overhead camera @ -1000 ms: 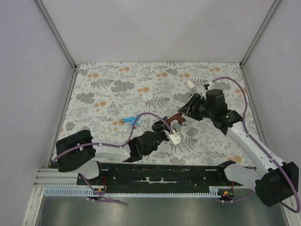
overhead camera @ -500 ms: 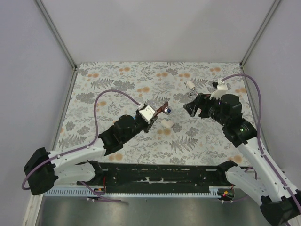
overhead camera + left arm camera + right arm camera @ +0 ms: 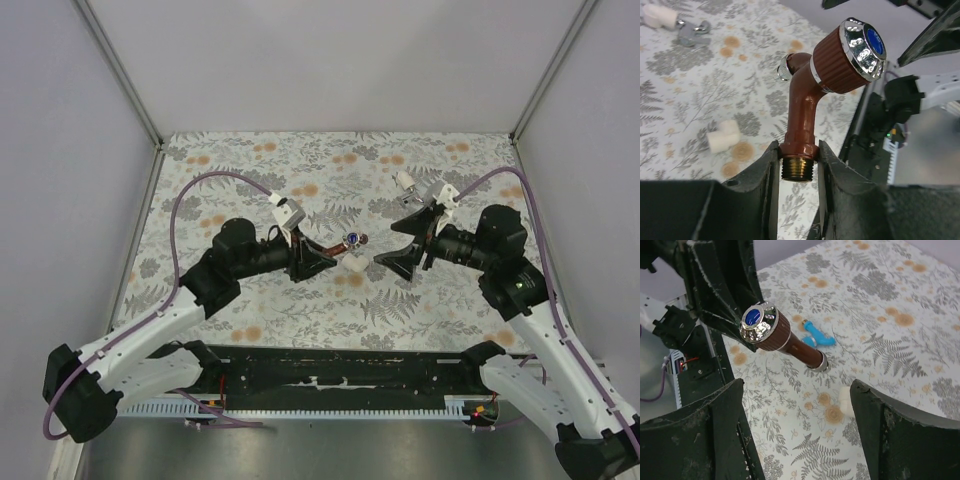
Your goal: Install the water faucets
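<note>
My left gripper [image 3: 797, 167] is shut on the threaded stem end of the reddish-brown water faucet [image 3: 812, 95], holding it above the floral table. In the top view the faucet [image 3: 345, 242] sticks out to the right of the left gripper [image 3: 316, 260]. Its chrome knob with a blue disc [image 3: 757, 320] points toward my right gripper [image 3: 388, 245], which stands wide open a short way off with nothing between its fingers. A blue faucet [image 3: 817, 335] lies on the table behind the held one. A white-silver faucet [image 3: 408, 183] lies at the back right.
A small white plastic fitting [image 3: 352, 263] lies on the table under the held faucet, also seen from the left wrist [image 3: 724, 136] and half hidden by a right finger [image 3: 846, 400]. The black base rail [image 3: 340, 370] runs along the near edge.
The right gripper opened wide and swung in to face the faucet's knob. The left arm shifted left and turned, keeping the reddish-brown faucet lifted and pointed right.
</note>
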Available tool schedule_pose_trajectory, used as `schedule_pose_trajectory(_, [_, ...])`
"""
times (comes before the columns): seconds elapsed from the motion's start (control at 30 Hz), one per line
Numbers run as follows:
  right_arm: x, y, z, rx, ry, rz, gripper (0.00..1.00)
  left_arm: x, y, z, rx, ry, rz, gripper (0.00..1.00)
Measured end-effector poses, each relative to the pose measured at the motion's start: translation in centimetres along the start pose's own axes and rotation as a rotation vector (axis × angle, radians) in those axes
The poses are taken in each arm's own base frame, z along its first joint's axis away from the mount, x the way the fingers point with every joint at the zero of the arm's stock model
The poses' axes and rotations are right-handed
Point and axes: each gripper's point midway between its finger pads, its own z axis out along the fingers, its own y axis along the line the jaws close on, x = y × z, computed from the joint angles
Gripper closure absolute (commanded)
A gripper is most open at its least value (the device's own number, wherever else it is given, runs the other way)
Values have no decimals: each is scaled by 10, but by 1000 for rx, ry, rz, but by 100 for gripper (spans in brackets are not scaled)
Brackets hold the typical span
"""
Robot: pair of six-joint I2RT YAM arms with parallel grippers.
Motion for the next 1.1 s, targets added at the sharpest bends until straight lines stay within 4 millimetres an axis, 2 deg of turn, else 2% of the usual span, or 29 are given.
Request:
schedule_pose_trajectory(0.17, [-11, 28, -4, -164, -55, -122, 10, -17, -35, -8, 156, -6, -55, 98])
schedule_pose_trajectory(0.37, [-6, 42, 0, -295, -47, -158, 16, -34, -60, -15, 261, 1, -96, 98])
schedule_pose_trajectory(0.57, [-4, 55, 4, -426, -30, -144, 19, -38, -70, -15, 308, 38, -145, 98])
schedule_pose_trajectory(0.77, [-10, 72, 5, -527, -40, -174, 22, -33, -71, -11, 315, 81, -206, 98])
schedule_pose_trajectory(0.93, [-5, 79, 13, -577, -22, -168, 26, -35, -73, -12, 314, 88, -235, 98])
schedule_pose_trajectory(1.03, [-1, 83, 19, -601, -7, -162, 35, -37, -74, -12, 316, 87, -246, 98])
schedule_pose_trajectory(1.1, [2, 85, 22, -609, -2, -163, 52, -38, -75, -13, 319, 88, -252, 98])
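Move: The knob of the brown faucet, which the left hand already holds by its threaded end, lies about 8 cm to the left of the open right hand, level with it fore and aft and some 2 cm lower. From the left hand that knob is roughly 7 cm right, 2 cm ahead and 3 cm up. On the table some 26 cm below the right hand, the white elbow lies about 9 cm ahead and 5 cm left, the blue faucet about 10 cm ahead and 24 cm left. Back and to the left, about 6 cm each way, the right hand comes in on the faucet's knob, its wrist turning some 35 degrees counter-clockwise and its wide-open fingers starting to close around it. Meanwhile the left hand keeps its grip on the threaded end, draws back and lifts about as far, turning slightly clockwise, then slows nearly to a stop. Whether the right fingers touch can't be seen. ##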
